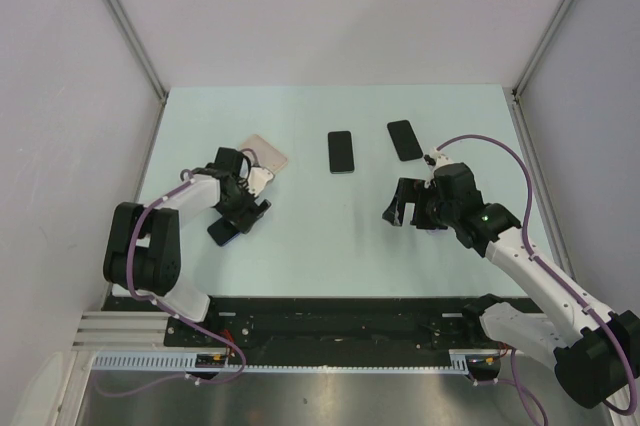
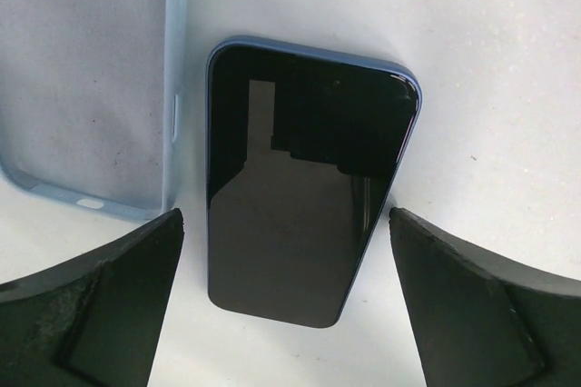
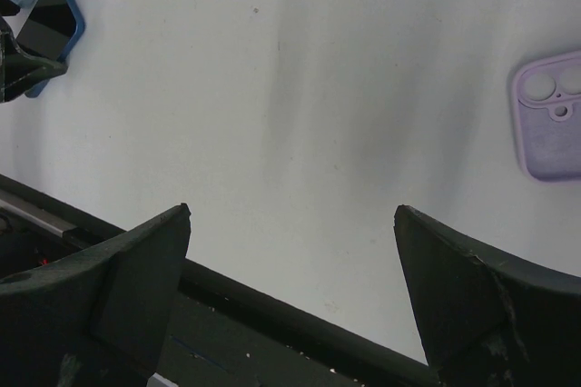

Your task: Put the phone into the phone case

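Observation:
A dark-screened phone (image 2: 304, 187) with a blue edge lies flat on the table, face up. It also shows in the top view as the phone (image 1: 221, 232). Just left of it, with a narrow gap, lies an empty light blue phone case (image 2: 91, 87), hollow side up; from above this case (image 1: 266, 154) looks pale. My left gripper (image 2: 286, 214) is open, one finger on each side of the phone's near end, neither touching it. My right gripper (image 1: 400, 204) is open over bare table with nothing in it, well to the right.
Two more dark phones (image 1: 341, 151) (image 1: 405, 139) lie at the back middle of the table. A lilac case (image 3: 552, 119) lies camera holes up at the right of the right wrist view. The table's black front rail (image 3: 272, 310) runs nearer me than the right gripper.

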Available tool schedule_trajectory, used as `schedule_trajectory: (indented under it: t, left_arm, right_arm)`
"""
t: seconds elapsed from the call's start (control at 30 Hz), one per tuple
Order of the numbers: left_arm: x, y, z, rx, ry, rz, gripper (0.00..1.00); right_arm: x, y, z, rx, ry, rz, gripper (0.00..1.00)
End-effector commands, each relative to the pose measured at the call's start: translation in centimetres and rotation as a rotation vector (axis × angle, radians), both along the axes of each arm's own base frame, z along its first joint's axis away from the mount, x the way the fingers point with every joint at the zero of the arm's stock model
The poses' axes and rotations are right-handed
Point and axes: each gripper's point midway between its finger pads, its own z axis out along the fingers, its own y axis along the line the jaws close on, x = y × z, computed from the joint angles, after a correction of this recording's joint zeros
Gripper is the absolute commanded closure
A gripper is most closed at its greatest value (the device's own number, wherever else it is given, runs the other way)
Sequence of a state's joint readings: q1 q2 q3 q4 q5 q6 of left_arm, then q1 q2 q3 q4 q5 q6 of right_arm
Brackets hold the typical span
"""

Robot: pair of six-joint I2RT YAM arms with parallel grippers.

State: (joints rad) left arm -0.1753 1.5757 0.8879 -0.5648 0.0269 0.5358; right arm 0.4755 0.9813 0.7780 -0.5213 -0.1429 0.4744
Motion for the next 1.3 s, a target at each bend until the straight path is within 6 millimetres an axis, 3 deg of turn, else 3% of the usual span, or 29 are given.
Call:
schedule_trajectory:
  t: [0.0,0.77,0.93,1.1,1.27]
  left_arm:
    - [1.7,0.0,2.4,-0.023,-0.077,-0.093,0.00]
    - [0.1,-2.3,-0.7,-0.132,0.049,-0.108,0.07]
    - [-0.4,-4.5,0.1,-0.182,0.044,-0.110,0.14]
    - [-1.5,-7.5,1.0,-0.259,0.067,-0.056,0.24]
    - [-2.2,-8.9,0.8,-0.266,0.115,-0.022,0.35]
  right_arm:
    - [0.2,-0.3,1.2,-0.007,-0.037,0.004,0.01]
    - [-0.6,-0.9,2.0,-0.004,-0.052,-0.006,0.01]
    - [-0.7,-1.0,2.0,0.001,-0.045,-0.023,0.01]
    - [-0.3,0.5,2.2,0.074,-0.045,-0.020,0.01]
    - [-0.2,3.4,2.3,0.165,-0.035,0.035,0.03]
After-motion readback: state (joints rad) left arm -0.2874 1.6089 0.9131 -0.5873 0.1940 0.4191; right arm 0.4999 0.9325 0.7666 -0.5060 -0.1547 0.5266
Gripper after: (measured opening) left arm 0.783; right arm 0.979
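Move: With the left gripper open just above the table, the phone lies between its fingers, its middle about 1 cm ahead and 1 cm below. The pale blue case is some 11 cm straight ahead; the beige case lies about 23 cm ahead and 8 cm to the right. From the right gripper, the phone is roughly 46 cm to the left, 5 cm ahead and 14 cm below. Lower the left gripper very slightly around the phone, then bring it about 6 cm to the right and a little back, away from the pale blue case, letting the fingertips swing some 10 degrees to the right. On the way close the fingers from wide open to about three-quarters, until both pads pinch the phone's long edges. ##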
